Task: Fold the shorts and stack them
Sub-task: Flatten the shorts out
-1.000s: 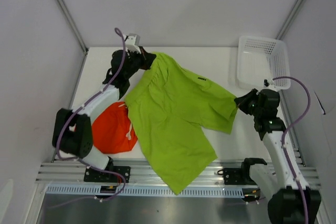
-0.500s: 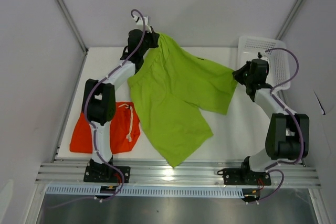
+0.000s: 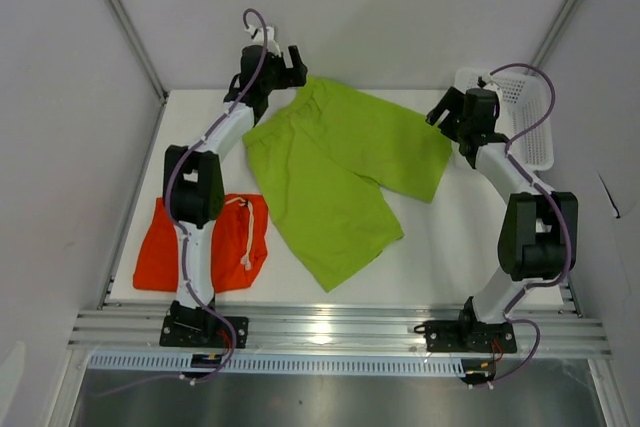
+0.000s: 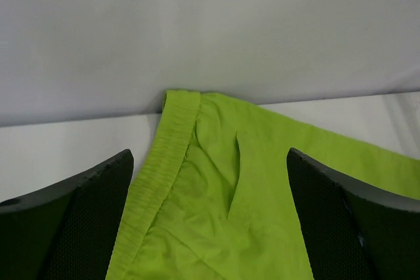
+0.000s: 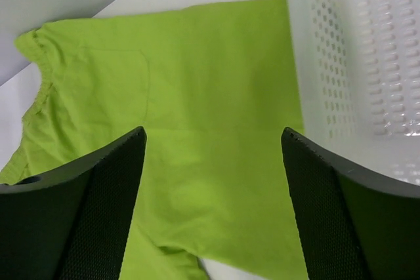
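The lime green shorts [image 3: 340, 172] lie spread flat across the middle of the table, waistband toward the back left. The orange-red shorts [image 3: 205, 247] lie folded at the front left, with the white drawstring showing. My left gripper [image 3: 285, 69] hovers open over the green waistband corner [image 4: 180, 136] at the back wall. Its fingers [image 4: 85, 208] stand wide apart with nothing between them. My right gripper [image 3: 445, 112] hangs open over the right part of the green shorts [image 5: 197, 63], beside the basket. Neither gripper holds the fabric.
A white mesh basket [image 3: 535, 127] stands at the back right corner, and its wall [image 5: 354, 50] is close to my right gripper. White walls enclose the table at the back and sides. An aluminium rail runs along the near edge.
Both arms carried the green shorts toward the back and laid them flat on the table. Both grippers then opened and let go of the fabric.
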`<action>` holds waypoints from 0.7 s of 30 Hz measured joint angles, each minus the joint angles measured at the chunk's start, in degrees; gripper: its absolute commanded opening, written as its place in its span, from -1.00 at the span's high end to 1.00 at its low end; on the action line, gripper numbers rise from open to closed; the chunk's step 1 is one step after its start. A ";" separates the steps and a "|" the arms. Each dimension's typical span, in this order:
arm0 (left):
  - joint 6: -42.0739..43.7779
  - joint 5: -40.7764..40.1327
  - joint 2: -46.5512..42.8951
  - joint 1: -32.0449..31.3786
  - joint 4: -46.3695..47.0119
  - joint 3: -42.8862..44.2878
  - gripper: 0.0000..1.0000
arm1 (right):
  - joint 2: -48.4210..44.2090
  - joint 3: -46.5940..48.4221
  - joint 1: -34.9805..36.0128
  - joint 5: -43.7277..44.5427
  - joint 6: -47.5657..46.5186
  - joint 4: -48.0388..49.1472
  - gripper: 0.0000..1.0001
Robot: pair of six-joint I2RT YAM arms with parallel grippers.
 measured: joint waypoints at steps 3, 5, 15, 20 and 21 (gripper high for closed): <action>-0.07 -1.51 -4.15 -0.02 -4.04 -2.25 -0.98 | -4.35 -2.82 1.40 -1.22 -0.76 -0.79 -0.59; -0.48 -3.54 -7.82 -0.02 -7.78 -3.10 -0.98 | -7.52 -4.79 2.73 -2.89 -1.11 -1.36 -0.49; -8.24 -7.80 -23.39 3.17 -17.70 -11.28 -0.97 | -14.80 -13.81 26.18 -8.90 -7.19 -4.92 -0.25; -12.63 -4.83 -20.31 9.35 -23.58 -16.70 -0.96 | -14.93 -16.28 41.07 -8.96 -13.35 -10.27 -0.20; -13.09 -4.24 -19.76 9.99 -24.17 -17.40 -0.96 | -15.13 -16.57 42.75 -8.44 -13.92 -10.78 -0.20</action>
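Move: The green shorts' near leg lies about 29 cm back and 26 cm left of the right hand, some 16 cm below; the far leg's hem is about 8 cm back and 5 cm right, the white basket 5 cm ahead and 23 cm right. From the left hand the waistband's near corner is about 10 cm back, 15 cm left and 21 cm down; its far corner is 5 cm ahead and 4 cm right, the red shorts 39 cm back and 22 cm left. Neither hand touches cloth: the right, fastest, sweeps about 35 cm left and back over the green shorts to the near leg, rising slightly then sinking, turning some 55 degrees counter-clockwise and partly closing. The left, wide open, backs off and rises about 9 cm, then swings left and down towards the waistband's near corner, fingers tipping down. ##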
